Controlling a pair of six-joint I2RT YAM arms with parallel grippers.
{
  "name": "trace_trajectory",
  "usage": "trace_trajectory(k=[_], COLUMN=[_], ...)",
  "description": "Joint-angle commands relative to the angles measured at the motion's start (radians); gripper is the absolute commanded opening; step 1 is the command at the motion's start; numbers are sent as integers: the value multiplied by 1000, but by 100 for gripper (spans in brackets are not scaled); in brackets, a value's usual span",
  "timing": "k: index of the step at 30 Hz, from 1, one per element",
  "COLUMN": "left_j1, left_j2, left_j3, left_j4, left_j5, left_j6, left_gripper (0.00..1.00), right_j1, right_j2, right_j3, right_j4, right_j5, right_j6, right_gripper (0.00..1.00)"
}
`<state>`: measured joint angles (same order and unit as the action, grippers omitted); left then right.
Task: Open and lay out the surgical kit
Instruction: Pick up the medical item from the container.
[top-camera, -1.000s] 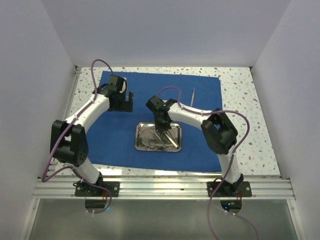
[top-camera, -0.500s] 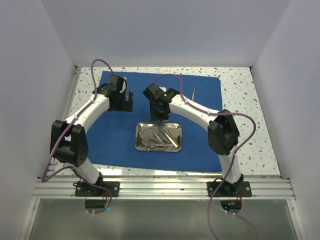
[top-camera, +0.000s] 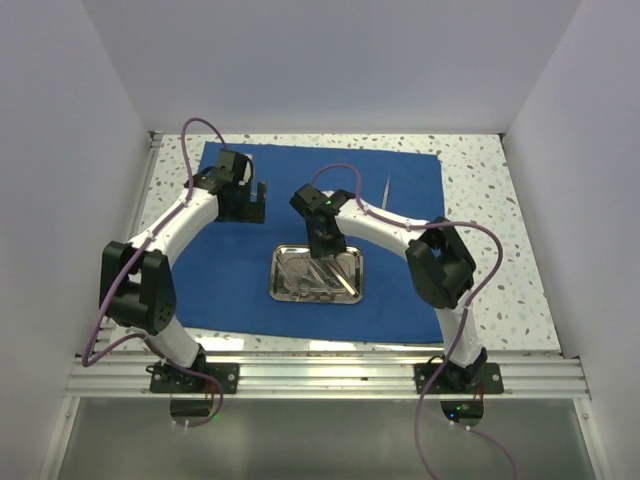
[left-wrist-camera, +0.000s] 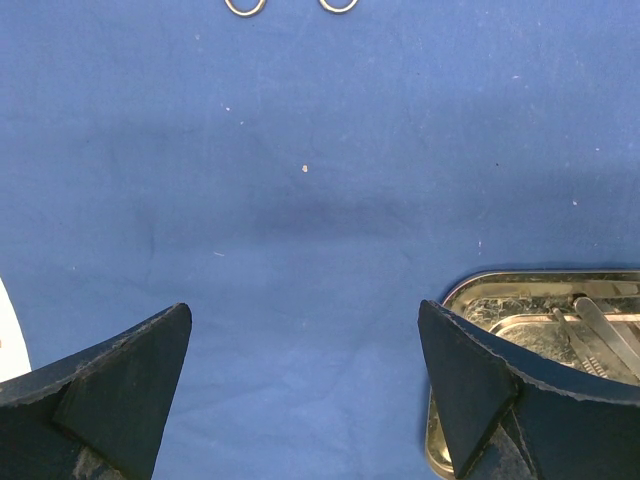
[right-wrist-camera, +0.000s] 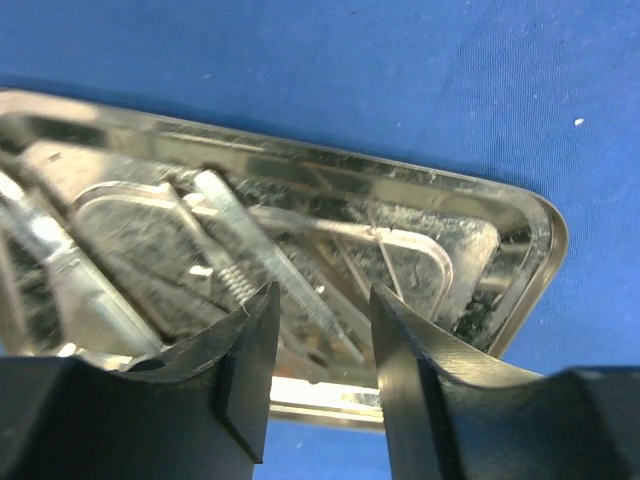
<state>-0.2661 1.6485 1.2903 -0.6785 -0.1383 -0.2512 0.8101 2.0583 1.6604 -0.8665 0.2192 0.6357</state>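
The royal-blue cloth (top-camera: 230, 290) lies spread flat as a large sheet. The shiny steel tray (top-camera: 274, 285) sits on its middle with several thin metal instruments (top-camera: 318, 280) inside. My right gripper (top-camera: 323, 246) hangs over the tray's far edge; in the right wrist view it (right-wrist-camera: 322, 300) is open, its fingers straddling serrated tweezers (right-wrist-camera: 250, 265) in the tray (right-wrist-camera: 530, 215) without touching them. My left gripper (top-camera: 257, 195) is wide open and empty over bare cloth (left-wrist-camera: 300, 200), left of the tray (left-wrist-camera: 470, 290).
One thin instrument (top-camera: 386, 190) lies on the cloth at the back right. Two ring handles (left-wrist-camera: 245, 6) show at the top edge of the left wrist view. Speckled tabletop (top-camera: 490, 220) borders the cloth, with white walls on three sides.
My right gripper pulled back from the tray half a second ago and has come forward over its far edge again. My left gripper has not moved.
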Motion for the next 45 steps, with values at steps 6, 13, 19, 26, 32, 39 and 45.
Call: trace_trajectory(k=[6,13,19,26,32,39,45], left_j1=[1,1,1,1,-1,1,1], left_j2=[-35,-32,-26,-12,-13,-12,-16], left_j3=[20,23,20,24,27,27,33], left_j4=[-4,-18,-23,-23,-26,-26,-35], left_j5=[-17,-29,-34,-32,-38,-38,-46], left_j6=[-5,-3,-5,-10,-8,-11,-8], left_gripper=[100,100,100,100,100,100,99], right_j1=[-15,-20,-26,-31,-35,-67,-159], right_j2=[71,112,74,51,26,26,126], right_j3=[-4,32,61,136,186,277,465], right_j4=[20,15,-11,-58,-92,-123,-175], right_j5=[46,49,71,89,91,75,54], right_j6=[-25,-36,-51,-70,-61,-57,-67], right_gripper=[34,13,10,10,8,9,9])
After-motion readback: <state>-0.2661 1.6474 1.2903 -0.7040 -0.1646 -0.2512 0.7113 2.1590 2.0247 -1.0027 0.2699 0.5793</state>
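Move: Lying aslant in the tray, the slim loose instrument has its middle about 3 cm back, 3 cm to the right of and 4 cm below the half-open right hand; its thin far end is almost beneath the fingers. The flat handle is 2 cm left and 1 cm back of that hand, the scissors still in the tray 8 cm left and 3 cm back. From the left hand, the slim instrument is roughly 20 cm right, 9 cm back and 10 cm below. Sinking about 3 cm into the tray with a small shift to its right, the right hand closes its fingers on the far end of the slim instrument. Then it lifts some 9 cm while reaching about 7 cm forward over the tray's far edge, slowly at first and faster at the end, keeping the pinch as the fingertips tilt slightly forward. ##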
